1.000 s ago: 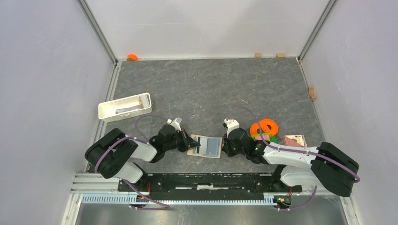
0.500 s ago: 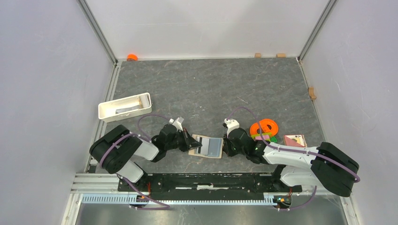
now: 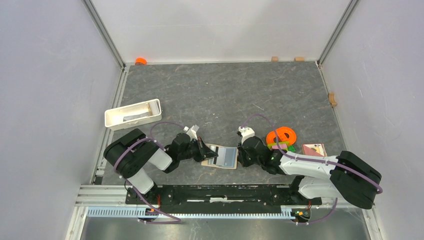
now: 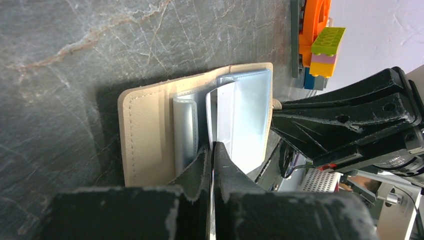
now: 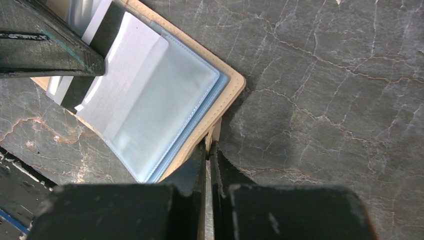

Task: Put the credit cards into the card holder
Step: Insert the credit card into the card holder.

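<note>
The beige card holder lies open on the table between my two grippers, its blue-grey see-through pockets facing up. My left gripper is shut on a thin grey credit card with a dark stripe, held by its edge. The card's far end sits partly inside a pocket of the card holder. My right gripper is shut on the card holder's small beige tab at its right edge. A pale credit card with reddish print lies flat at the right.
A white tray with a flat grey thing inside stands at the left. An orange ring on coloured toy bricks sits just right of my right gripper. An orange cap and small wooden blocks lie along the far edge.
My left arm has shifted right and its gripper has pushed the card a little further over the card holder. The right arm has stayed put.
</note>
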Motion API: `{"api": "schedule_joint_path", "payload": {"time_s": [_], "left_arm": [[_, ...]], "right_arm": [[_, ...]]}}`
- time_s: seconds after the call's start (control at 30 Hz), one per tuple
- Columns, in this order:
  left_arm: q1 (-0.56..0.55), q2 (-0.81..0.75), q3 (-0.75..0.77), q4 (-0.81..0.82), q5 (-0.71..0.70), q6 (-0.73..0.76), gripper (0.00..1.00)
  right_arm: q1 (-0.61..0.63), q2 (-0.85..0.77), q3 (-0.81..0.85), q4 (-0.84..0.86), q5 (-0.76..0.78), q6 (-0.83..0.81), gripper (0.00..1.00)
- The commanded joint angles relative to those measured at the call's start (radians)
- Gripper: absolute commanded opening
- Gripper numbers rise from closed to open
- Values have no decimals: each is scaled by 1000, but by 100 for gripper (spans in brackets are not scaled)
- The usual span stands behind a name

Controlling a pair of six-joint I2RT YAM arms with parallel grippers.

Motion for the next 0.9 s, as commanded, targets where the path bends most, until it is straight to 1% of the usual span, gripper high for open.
{"api": "schedule_joint_path", "payload": {"time_s": [0.0, 0.37, 0.43, 0.53, 0.6, 0.7, 0.87], "left_arm": [[-25, 55, -13, -92, -8, 6, 2], [-69, 70, 14, -88, -59, -27, 3], [-80, 67, 19, -107, -70, -26, 4], [-90, 50, 27, -145, -84, -14, 10], [-90, 21, 34, -191, -95, 5, 13], [-90, -50, 60, -324, -128, 54, 18], [-89, -178, 115, -563, -187, 141, 32]], "right_arm": [[8, 15, 36, 13, 0, 4, 0], [10, 16, 35, 16, 5, 4, 0], [10, 11, 34, 14, 8, 6, 0], [9, 8, 33, 12, 13, 5, 0], [10, 3, 33, 1, 23, 4, 0], [10, -11, 34, -14, 49, 1, 0], [10, -36, 35, -63, 82, -2, 0]]}}
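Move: The clear pocket on the card holder's right half lies about 4 cm to the right of the left hand and 1 cm back, a centimetre lower; the left fingers already pinch the part-inserted card's outer edge. A folded plastic sleeve stands some 2 cm to this hand's left, level with it in reach. The strap, held in the right fingers, is about 8 cm right and 1 cm back. From the right hand the pocket lies roughly 5 cm left, straight across. Push the card with the left gripper about 1.5 cm to the right, deeper into the clear pocket, keeping the pinch shut on its outer edge. Then open the fingers to about a quarter, let go of the card and start easing back left by half a centimetre, rolling some 5 degrees. Let the right gripper keep its hold on the strap. ##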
